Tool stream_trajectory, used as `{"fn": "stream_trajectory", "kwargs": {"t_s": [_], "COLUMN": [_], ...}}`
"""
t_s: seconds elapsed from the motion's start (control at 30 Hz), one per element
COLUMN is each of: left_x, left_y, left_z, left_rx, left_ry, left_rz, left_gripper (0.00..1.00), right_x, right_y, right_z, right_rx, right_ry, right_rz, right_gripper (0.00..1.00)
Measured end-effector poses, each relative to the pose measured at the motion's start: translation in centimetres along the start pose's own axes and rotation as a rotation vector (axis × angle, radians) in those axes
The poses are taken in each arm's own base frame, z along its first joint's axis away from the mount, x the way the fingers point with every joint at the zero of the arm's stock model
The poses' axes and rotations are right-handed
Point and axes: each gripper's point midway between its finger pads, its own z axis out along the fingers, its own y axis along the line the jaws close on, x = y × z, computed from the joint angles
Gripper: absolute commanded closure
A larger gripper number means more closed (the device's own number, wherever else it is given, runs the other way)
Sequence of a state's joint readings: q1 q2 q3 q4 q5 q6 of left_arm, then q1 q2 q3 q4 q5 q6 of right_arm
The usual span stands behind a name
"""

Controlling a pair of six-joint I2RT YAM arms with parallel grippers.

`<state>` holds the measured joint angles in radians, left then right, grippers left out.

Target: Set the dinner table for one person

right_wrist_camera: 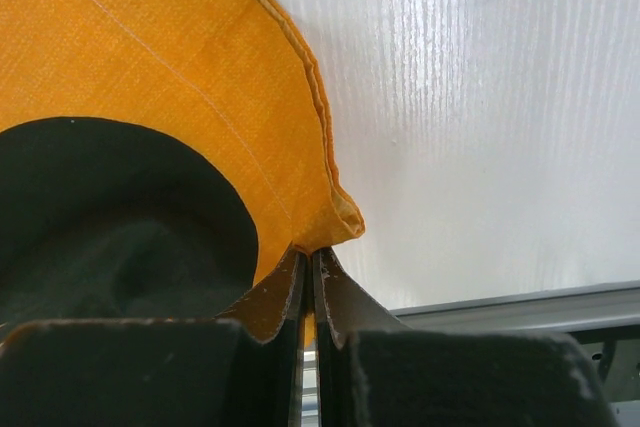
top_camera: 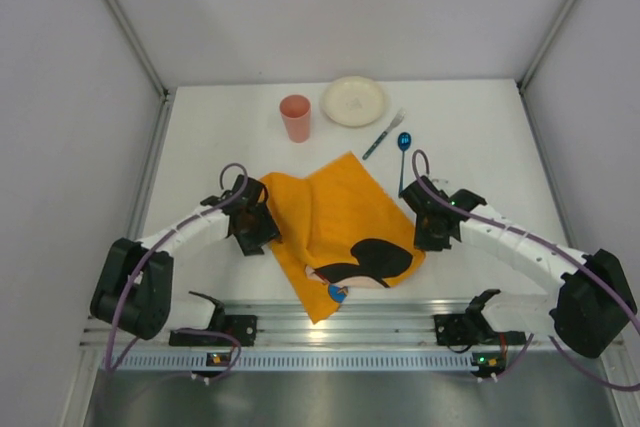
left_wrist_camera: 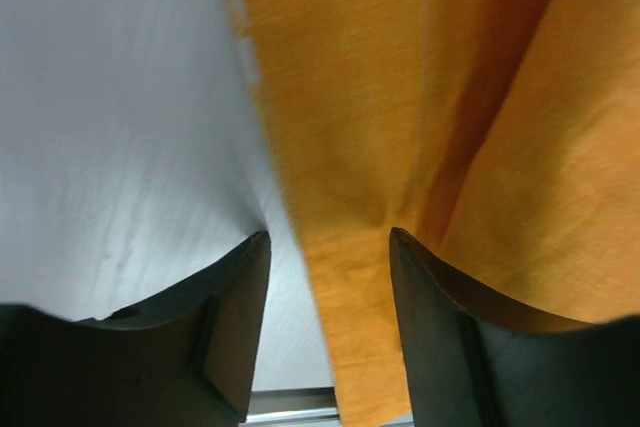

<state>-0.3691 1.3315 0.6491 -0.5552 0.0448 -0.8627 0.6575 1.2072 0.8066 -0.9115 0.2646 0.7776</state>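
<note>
An orange cloth mat (top_camera: pixel 335 222) with a black cartoon-mouse print lies rumpled on the white dinner table (top_camera: pixel 480 147), near its front edge. My right gripper (top_camera: pixel 428 237) is shut on the mat's right corner (right_wrist_camera: pixel 335 217), pinching its hem. My left gripper (top_camera: pixel 262 237) is open at the mat's left edge (left_wrist_camera: pixel 360 277); the hem lies between the jaws. A pink cup (top_camera: pixel 296 117), a cream plate (top_camera: pixel 353 100), a fork (top_camera: pixel 383 133) and a blue spoon (top_camera: pixel 403 152) stand at the back of the table.
Metal frame posts rise at the table's far corners. An aluminium rail (top_camera: pixel 340 327) with the arm bases runs along the near edge; it shows in the right wrist view (right_wrist_camera: pixel 520 307).
</note>
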Motion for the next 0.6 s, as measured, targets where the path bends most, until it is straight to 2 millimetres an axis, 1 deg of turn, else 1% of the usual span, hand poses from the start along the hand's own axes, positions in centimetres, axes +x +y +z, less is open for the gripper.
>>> {"fn": "stream_trajectory", "kwargs": {"t_s": [0.07, 0.13, 0.2, 0.23, 0.33, 0.37, 0.43, 0.53, 0.6], "left_x": [-0.4, -0.8, -1.2, -1.3, -2.0, -2.4, -3.2, -5.1, -7.3], "left_y": [-1.2, -2.5, -3.8, -4.5, -6.6, -6.9, -6.9, -5.2, -3.6], "left_z": [0.6, 1.2, 1.7, 2.0, 2.6, 2.7, 2.7, 2.2, 1.3], "left_rx": [0.029, 0.064, 0.103, 0.12, 0.15, 0.143, 0.104, -0.009, -0.08], "left_ry": [0.002, 0.006, 0.007, 0.01, 0.025, 0.02, 0.001, -0.037, -0.061], "left_rz": [0.003, 0.006, 0.016, 0.024, 0.058, 0.074, 0.118, 0.187, 0.207], "left_gripper": [0.51, 0.62, 0.77, 0.99, 1.0, 1.0, 1.0, 1.0, 1.0], "right_x": [-0.1, -0.3, -0.5, -0.6, -1.2, -1.4, -1.7, -1.8, -1.7], "right_y": [-0.2, -0.5, -0.7, -0.9, -1.7, -1.9, -2.4, -3.0, -3.2], "right_z": [0.0, 0.1, 0.1, 0.1, 0.0, 0.0, -0.2, -0.4, -0.5], "right_rx": [0.003, 0.007, 0.01, 0.012, 0.018, 0.02, 0.023, 0.023, 0.018], "right_ry": [0.0, 0.0, -0.002, -0.005, -0.013, -0.016, -0.024, -0.023, -0.007], "right_rz": [-0.004, -0.008, -0.005, -0.002, 0.016, 0.025, 0.044, 0.076, 0.098], "right_gripper": [1.0, 1.0, 1.0, 1.0, 1.0, 1.0, 1.0, 1.0, 1.0]}}
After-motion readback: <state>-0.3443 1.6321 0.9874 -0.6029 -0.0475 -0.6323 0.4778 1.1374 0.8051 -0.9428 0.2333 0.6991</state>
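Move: The orange cloth's left edge lies about 4 cm ahead of the left gripper and 2 cm to its right, roughly 1 cm lower. From this gripper the pink cup is some 23 cm ahead and 7 cm right, the plate 31 cm ahead and 20 cm right. The right gripper already holds the cloth's right corner; bare table lies 4 cm right, 1 cm ahead and 5 cm below, the spoon 17 cm ahead and 5 cm left. Sweep the left gripper low, about 5 cm forward and 5 cm right into the orange cloth's left edge, closing the fingers to pinch it; then carry it forward and back left, ending 8 cm ahead of the start and slightly higher. Keep the right corner pinched and draw it about 3 cm right, away from the left hand. ##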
